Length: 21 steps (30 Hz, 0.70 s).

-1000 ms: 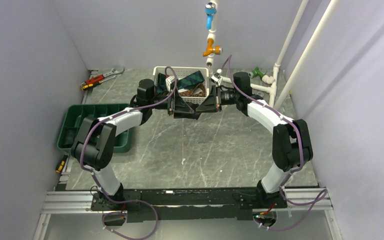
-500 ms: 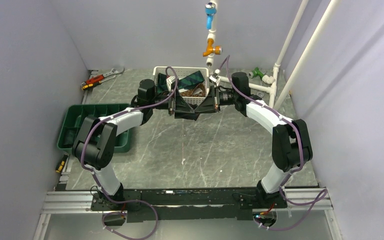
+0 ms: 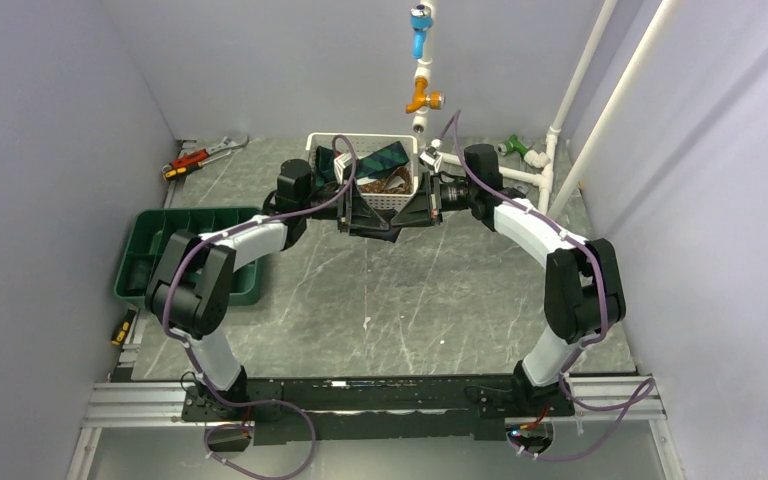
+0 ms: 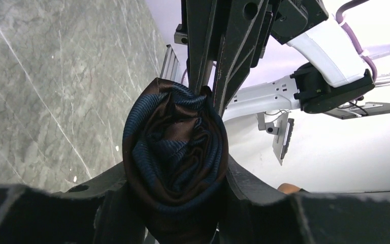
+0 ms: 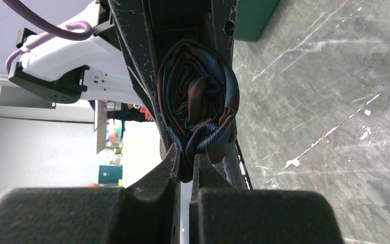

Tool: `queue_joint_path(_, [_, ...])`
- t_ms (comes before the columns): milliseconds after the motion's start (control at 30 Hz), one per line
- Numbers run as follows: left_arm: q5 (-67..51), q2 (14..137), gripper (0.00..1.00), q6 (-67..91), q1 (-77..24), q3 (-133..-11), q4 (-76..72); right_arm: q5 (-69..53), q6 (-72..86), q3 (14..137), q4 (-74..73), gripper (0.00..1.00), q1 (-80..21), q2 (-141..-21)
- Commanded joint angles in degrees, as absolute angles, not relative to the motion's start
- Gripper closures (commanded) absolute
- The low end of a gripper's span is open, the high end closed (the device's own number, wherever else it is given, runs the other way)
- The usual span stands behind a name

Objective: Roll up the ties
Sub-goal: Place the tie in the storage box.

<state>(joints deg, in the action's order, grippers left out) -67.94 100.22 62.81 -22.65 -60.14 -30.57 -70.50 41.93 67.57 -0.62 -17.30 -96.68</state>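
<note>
A rolled tie [image 4: 175,157], blue and brown striped, hangs in the air between my two grippers, just in front of the white basket [image 3: 312,145]. My left gripper [image 4: 175,177] is shut on the roll, a finger pressing each side. My right gripper [image 5: 185,160] is shut on a fold of fabric at the roll's edge [image 5: 198,101]. From above, the left gripper [image 3: 360,215] and the right gripper [image 3: 412,210] face each other with the dark roll [image 3: 385,222] between them. More ties lie in the basket: a green one [image 3: 388,157] and a brown one [image 3: 385,183].
A green compartment tray [image 3: 185,250] sits at the left. A wrench [image 3: 205,155] lies at the back left, white pipes with fittings [image 3: 520,170] stand at the back right, and a valve assembly [image 3: 422,95] hangs above the basket. A yellow tool [image 3: 120,330] lies by the left edge.
My left gripper's jaws have come in from wide open onto the roll. Both arms have hardly shifted, and the right gripper's pinch is unchanged.
</note>
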Motion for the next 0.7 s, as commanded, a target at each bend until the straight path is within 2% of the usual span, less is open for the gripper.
queue_joint_path(0, [-68.45,99.63,0.98,62.31,-22.77,-61.83,-32.67,-70.45,35.85,70.77,-7.34,0.93,-17.59,-96.29])
queue_joint_path(67, [-68.12,99.45,1.00,61.22,-22.55,-61.96,-30.95,-70.27,35.15,71.09,-8.12,0.89,-17.59,-96.27])
queue_joint_path(200, [-68.01,99.24,1.00,60.49,-21.96,-61.54,-29.75,-69.91,33.84,72.17,-10.13,0.67,-17.38,-96.85])
queue_joint_path(233, [-67.96,99.11,1.00,59.91,-21.76,-61.45,-28.95,-69.66,33.43,72.48,-10.59,0.58,-17.16,-96.83])
queue_joint_path(333, [-67.64,98.61,1.00,57.46,-21.01,-61.28,-25.55,-69.22,31.89,73.15,-12.02,0.44,-16.41,-96.65])
queue_joint_path(367, [-67.47,98.30,1.00,56.16,-20.59,-61.20,-23.93,-68.91,31.17,73.45,-12.64,0.37,-16.11,-96.61])
queue_joint_path(467, [-66.50,96.63,1.00,48.65,-18.90,-61.60,-12.91,-68.01,28.01,74.71,-16.24,0.03,-15.02,-96.43])
queue_joint_path(667, [-57.76,90.65,1.00,17.26,-11.63,-66.42,25.24,-64.97,16.37,78.63,-27.64,0.00,-14.41,-97.12])
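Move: The rolled tie is already gripped in my left hand. The green storage box's middle lies about 46 cm to its left, 2 cm ahead and 18 cm below, with a dark rolled tie some 57 cm left and 2 cm back. The white basket is roughly 24 cm ahead, 5 cm left. My right fingers pinch the tie's loose end, the roll about 3 cm left of them and level; the storage box is some 50 cm left of that hand, 2 cm ahead. I open my right fingers wide, let go of the tie's end and ease that hand about 2 cm to the right and slightly forward. My left hand keeps its grip on the roll, stays nearly still at first, then picks up speed left and down towards the storage box, about 5 cm left and 4 cm lower, its fingertips dipping some 10 degrees. ##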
